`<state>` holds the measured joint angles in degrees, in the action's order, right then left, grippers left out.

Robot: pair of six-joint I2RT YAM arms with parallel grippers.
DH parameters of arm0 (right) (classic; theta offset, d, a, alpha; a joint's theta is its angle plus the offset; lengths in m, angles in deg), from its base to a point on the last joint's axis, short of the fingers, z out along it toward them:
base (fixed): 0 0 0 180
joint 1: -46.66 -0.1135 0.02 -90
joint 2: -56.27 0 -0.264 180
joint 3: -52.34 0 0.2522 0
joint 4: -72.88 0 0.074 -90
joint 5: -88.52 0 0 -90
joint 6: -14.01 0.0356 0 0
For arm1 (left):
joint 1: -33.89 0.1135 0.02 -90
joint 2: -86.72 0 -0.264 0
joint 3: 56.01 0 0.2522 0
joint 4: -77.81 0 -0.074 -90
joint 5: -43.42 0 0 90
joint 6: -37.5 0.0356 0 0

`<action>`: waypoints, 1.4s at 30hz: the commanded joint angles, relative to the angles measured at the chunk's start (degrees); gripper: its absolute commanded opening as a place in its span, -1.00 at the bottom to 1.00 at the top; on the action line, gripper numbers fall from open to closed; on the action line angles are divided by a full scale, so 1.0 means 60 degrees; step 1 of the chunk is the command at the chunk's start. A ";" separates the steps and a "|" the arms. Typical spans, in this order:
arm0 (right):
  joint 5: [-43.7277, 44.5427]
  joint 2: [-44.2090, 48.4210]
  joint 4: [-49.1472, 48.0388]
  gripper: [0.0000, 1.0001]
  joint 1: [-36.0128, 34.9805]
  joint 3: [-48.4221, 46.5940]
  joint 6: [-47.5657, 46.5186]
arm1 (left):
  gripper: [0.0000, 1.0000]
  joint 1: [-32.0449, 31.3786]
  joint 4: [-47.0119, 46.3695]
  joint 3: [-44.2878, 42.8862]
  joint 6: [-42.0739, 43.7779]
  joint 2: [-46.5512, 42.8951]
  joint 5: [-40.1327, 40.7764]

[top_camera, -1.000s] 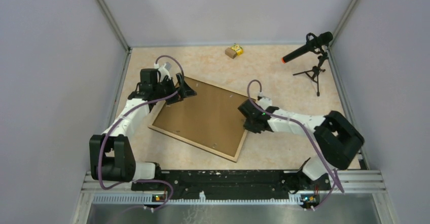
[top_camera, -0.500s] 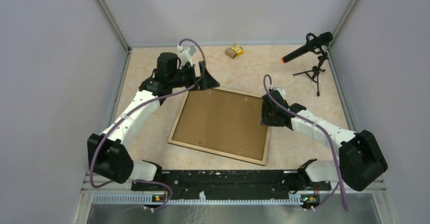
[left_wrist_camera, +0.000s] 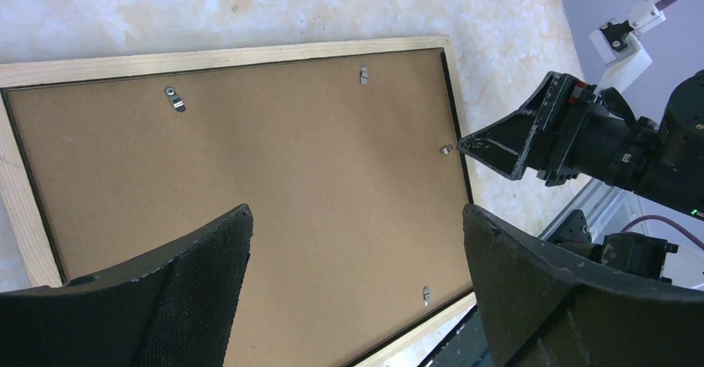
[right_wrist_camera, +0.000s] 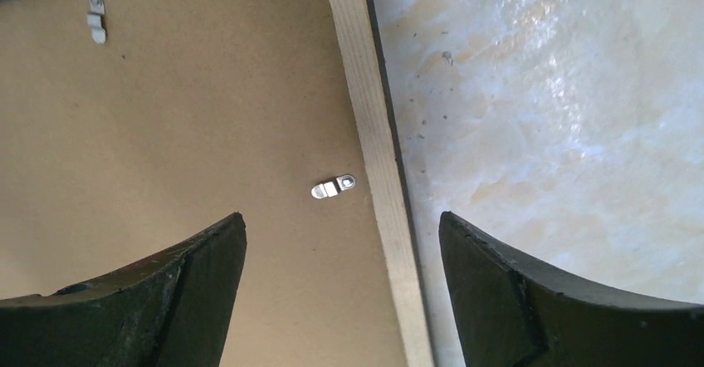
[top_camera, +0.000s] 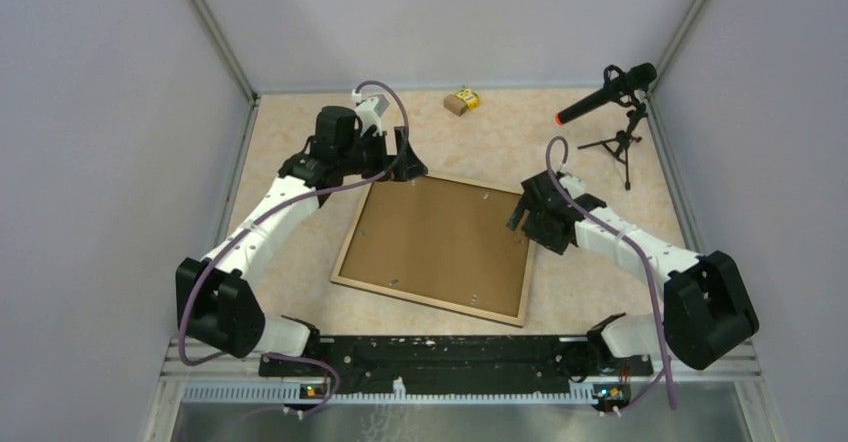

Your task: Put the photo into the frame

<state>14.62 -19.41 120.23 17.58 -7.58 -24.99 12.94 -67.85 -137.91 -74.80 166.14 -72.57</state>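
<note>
The frame [top_camera: 430, 299] lies face down on the table, its light-wood rim [left_wrist_camera: 224, 54] [right_wrist_camera: 374, 159] around a brown backing board [top_camera: 435, 237] held by small metal clips [right_wrist_camera: 333, 188]. The photo is hidden. My left gripper [top_camera: 410, 162] hovers open over the frame's far left corner, and the left wrist view shows only board between its jaws [left_wrist_camera: 355, 209]. At the right edge, my right gripper [top_camera: 520, 209] is open and straddles the rim from above without holding it [right_wrist_camera: 341, 216]. One of its fingers [left_wrist_camera: 519, 139] shows in the left wrist view.
A microphone on a small tripod [top_camera: 610, 92] stands at the far right. A small yellow-brown box [top_camera: 461, 100] sits by the back wall. Grey walls close in both sides, and a black rail [top_camera: 450, 352] runs along the near edge.
The frame turned to sit less tilted, then stopped. The right gripper's jaws opened at the frame's right edge. The left arm rose a little but stayed over the far left corner.
</note>
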 commanded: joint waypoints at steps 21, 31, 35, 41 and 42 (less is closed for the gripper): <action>-0.0034 -0.1143 0.0601 0.52 0.0027 -0.0492 0.3216 | 0.97 0.0093 -0.0123 -0.0109 0.0156 0.0301 -0.0656; 0.0019 -0.1872 0.0636 0.36 0.0028 -0.0778 0.3134 | 0.97 0.0109 -0.0124 -0.0104 0.0156 0.0288 -0.0710; -0.0030 -0.1910 0.0691 0.32 0.0029 -0.0701 0.3124 | 0.97 0.0115 -0.0105 -0.0102 0.0149 0.0300 -0.0725; -0.0048 -0.1394 0.0435 0.09 0.0025 -0.0093 0.2920 | 0.97 0.0108 -0.0134 -0.0090 0.0116 0.0319 -0.0800; -0.0015 -0.1301 0.0388 0.07 0.0027 0.0012 0.2873 | 0.97 0.0115 -0.0145 -0.0083 0.0114 0.0305 -0.0795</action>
<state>13.85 -29.99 124.01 17.58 -9.67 -7.02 13.38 -67.30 -137.91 -74.63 167.86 -75.98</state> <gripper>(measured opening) 0.562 0.985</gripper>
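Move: Roughly 5 cm below the open right hand and some 2 cm to its left is the metal clip on the brown backing board, by the frame's right rail; that rail's middle lies beneath the hand, about 2 cm back. The far clip is about 8 cm ahead and 8 cm left, the near clip about 10 cm back and 10 cm left. From the left hand, the right-side clip is some 17 cm right, 7 cm back and 21 cm below. Sinking about 4 cm in two steps towards the clip by the frame's right rail, the right hand first turns some 15 degrees clockwise, then tips its fingers about 10 degrees further downward. The fingers close part-way, mostly late on, with the left fingertip at the clip's inner end, where it seems to touch, and the right one at the rail's outer edge. ##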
